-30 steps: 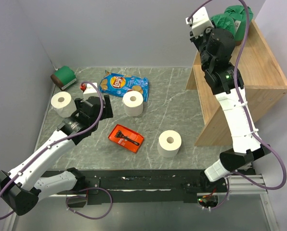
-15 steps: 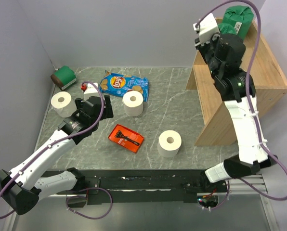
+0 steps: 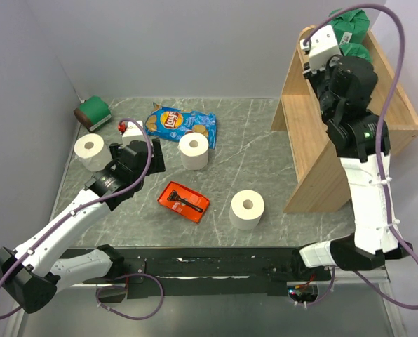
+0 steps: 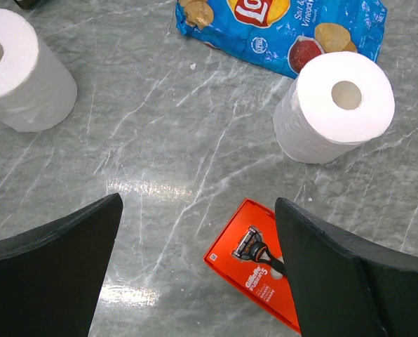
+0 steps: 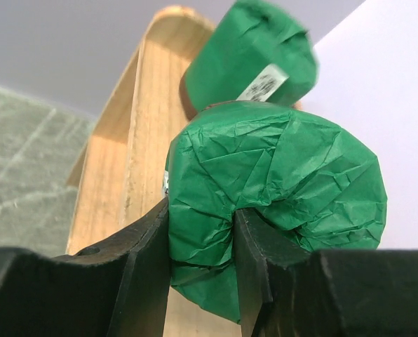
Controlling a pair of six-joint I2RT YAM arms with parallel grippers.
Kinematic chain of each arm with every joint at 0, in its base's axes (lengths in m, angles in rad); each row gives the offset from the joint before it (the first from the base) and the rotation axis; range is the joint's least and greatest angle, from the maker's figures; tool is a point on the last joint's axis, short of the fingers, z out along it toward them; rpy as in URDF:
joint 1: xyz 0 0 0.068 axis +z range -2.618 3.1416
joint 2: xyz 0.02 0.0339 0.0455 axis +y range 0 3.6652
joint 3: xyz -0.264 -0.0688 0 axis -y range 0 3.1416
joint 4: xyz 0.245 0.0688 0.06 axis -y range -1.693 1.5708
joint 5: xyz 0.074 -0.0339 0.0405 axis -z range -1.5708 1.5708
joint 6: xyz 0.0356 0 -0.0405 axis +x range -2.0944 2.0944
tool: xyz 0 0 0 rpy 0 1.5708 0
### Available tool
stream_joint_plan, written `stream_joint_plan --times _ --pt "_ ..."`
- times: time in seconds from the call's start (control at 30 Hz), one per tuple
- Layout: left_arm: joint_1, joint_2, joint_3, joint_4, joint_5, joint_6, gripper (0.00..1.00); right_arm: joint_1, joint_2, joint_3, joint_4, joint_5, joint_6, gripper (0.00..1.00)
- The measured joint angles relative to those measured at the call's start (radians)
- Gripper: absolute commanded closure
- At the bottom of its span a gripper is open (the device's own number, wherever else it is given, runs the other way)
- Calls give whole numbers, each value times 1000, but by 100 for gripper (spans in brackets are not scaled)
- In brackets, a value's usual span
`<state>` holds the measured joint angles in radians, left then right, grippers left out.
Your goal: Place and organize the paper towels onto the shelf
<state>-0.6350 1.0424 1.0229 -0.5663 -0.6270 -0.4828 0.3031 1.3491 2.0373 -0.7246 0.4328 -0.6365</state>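
My right gripper (image 5: 202, 253) is shut on a green-wrapped paper towel roll (image 5: 272, 189), pinching its crumpled end over the top level of the wooden shelf (image 5: 146, 140). A second green roll (image 5: 254, 60) lies just behind it on the shelf (image 3: 377, 105). From above, the held roll (image 3: 358, 50) sits close in front of that roll (image 3: 351, 24). A third green roll (image 3: 93, 111) lies at the table's far left. White rolls stand at the left (image 3: 90, 147), the middle (image 3: 193, 151) and the front (image 3: 247, 209). My left gripper (image 4: 198, 203) hangs open and empty above the table between two white rolls (image 4: 339, 105) (image 4: 19, 70).
A blue chip bag (image 3: 181, 123) lies behind the middle white roll. A red razor pack (image 3: 184, 200) lies near the table's centre, partly under my left gripper's right finger (image 4: 349, 274). Grey walls stand at the left and back.
My right arm has carried the green roll rightward and slightly toward the front over the shelf, up to the roll lying there. The left arm has stayed still.
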Motion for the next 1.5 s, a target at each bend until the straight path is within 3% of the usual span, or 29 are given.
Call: stream_joint_plan --times 0.17,0.23,0.33,0.53,0.93,1.17,1.33,1.5 --pt "0 0 0 0 0 0 4 -14 28 0 -20 -2 -8 53" --pt "0 0 0 0 0 0 4 -29 28 5 -21 -9 -8 41" --pt "0 0 0 0 0 0 4 -63 31 8 -14 -2 -16 33" --pt "0 0 0 0 0 0 4 -99 65 85 0 -10 -29 26" --pt "0 0 0 0 0 0 3 -99 70 179 41 -42 -24 23" --pt "0 0 0 0 0 0 4 -91 60 166 -5 -106 74 23" --pt "0 -1 0 0 3 -1 4 -12 -15 47 -24 -165 201 22" --pt "28 -27 -2 8 48 -8 4 190 -165 -218 5 -175 328 19"
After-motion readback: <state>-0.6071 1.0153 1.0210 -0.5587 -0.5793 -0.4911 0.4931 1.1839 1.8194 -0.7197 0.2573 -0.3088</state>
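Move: My right hand still pinches the green paper towel roll; its spot on the shelf top lies about 3 cm ahead, 4 cm to the right and 4 cm below. The first green roll stands some 12 cm straight ahead and 3 cm lower, and the shelf's left rim is roughly 6 cm to my left, level with my fingers and 8 cm lower. From my left hand that spot is about 53 cm right, 8 cm ahead and 25 cm up. With my right hand I ease the roll about 1 cm forward and down, then open my fingers while sliding some 3 cm right, letting the wrapper go. I lift clear by about 6 cm, tipping the fingertips up, then swing left and down with a slight draw back, away from the two rolls and out over the shelf's left rim, turning counter-clockwise some 20 degrees and rolling my left side up. ##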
